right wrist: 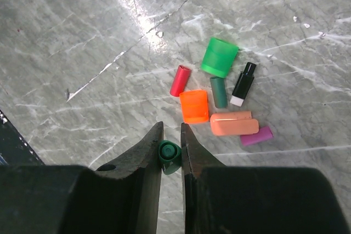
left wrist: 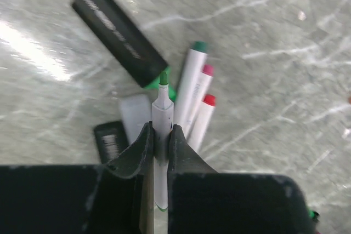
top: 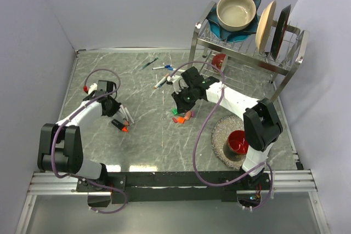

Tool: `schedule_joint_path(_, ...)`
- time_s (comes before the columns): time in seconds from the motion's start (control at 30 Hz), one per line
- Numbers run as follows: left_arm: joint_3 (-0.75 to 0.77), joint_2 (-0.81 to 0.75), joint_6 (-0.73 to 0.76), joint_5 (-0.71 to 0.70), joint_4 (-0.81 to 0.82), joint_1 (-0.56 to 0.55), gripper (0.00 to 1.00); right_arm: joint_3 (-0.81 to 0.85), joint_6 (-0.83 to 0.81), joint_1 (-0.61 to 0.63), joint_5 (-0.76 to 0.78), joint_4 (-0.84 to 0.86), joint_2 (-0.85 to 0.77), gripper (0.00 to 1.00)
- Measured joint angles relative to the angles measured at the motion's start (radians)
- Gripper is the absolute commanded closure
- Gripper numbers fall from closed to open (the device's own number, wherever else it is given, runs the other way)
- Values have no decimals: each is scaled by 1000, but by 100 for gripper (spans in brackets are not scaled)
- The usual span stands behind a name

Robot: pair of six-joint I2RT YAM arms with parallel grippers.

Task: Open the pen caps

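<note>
My left gripper (left wrist: 160, 130) (top: 114, 110) is shut on a white marker barrel (left wrist: 163, 108) whose bare green tip points away from me. Below it lie three white markers (left wrist: 193, 94) with green, pink and red ends, a black highlighter (left wrist: 118, 35) and a small black piece (left wrist: 111, 141). My right gripper (right wrist: 171, 130) (top: 179, 102) is shut on a dark green pen cap (right wrist: 169, 156), held above the table. Under it lies a pile of loose pen caps (top: 181, 117): red (right wrist: 179, 80), bright green (right wrist: 219, 56), dark green (right wrist: 219, 92), black (right wrist: 243, 84), orange (right wrist: 194, 106), salmon (right wrist: 234, 124) and magenta (right wrist: 256, 136).
More markers (top: 162, 80) and a green pen (top: 148, 64) lie toward the back of the table. A dish rack (top: 241, 53) with a bowl and plates stands at the back right. A red cup (top: 237, 141) sits on a woven mat at the near right. Walls close in the left and back.
</note>
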Motion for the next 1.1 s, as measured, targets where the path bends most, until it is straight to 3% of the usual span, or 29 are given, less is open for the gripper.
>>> schedule_joint_path(0.3, 43, 59, 31, -38, -23, 24, 80, 19, -10, 0, -7, -21, 29, 93)
schedule_joint_path(0.6, 88, 135, 58, -36, -19, 24, 61, 24, -19, 0, -10, -38, 42, 93)
schedule_joint_path(1.1, 119, 108, 84, -32, -34, 24, 44, 37, -34, 0, -3, -60, 72, 92)
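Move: The spot for the held pen, just left of the white pens, lies about 3 cm ahead of the left hand, 1 cm left and 3 below. At that level the white pens' middle is 2 cm ahead and 2 right, the green-tipped black marker 6 ahead and 7 left. From the right hand, the orange cap is 3 cm ahead, 4 left and 6 below; the big green cap 3 farther out and 3 more left. The uncapped pen with the green tip, still pinched by the left hand, is carried about 1.5 cm left, then forward and down some 2 cm each to lie beside the white pens; the fingers open wide, let go and start back up about 2 cm. Keeping its hold on the dark green cap, the right hand sinks about 2 cm towards the loose caps. ##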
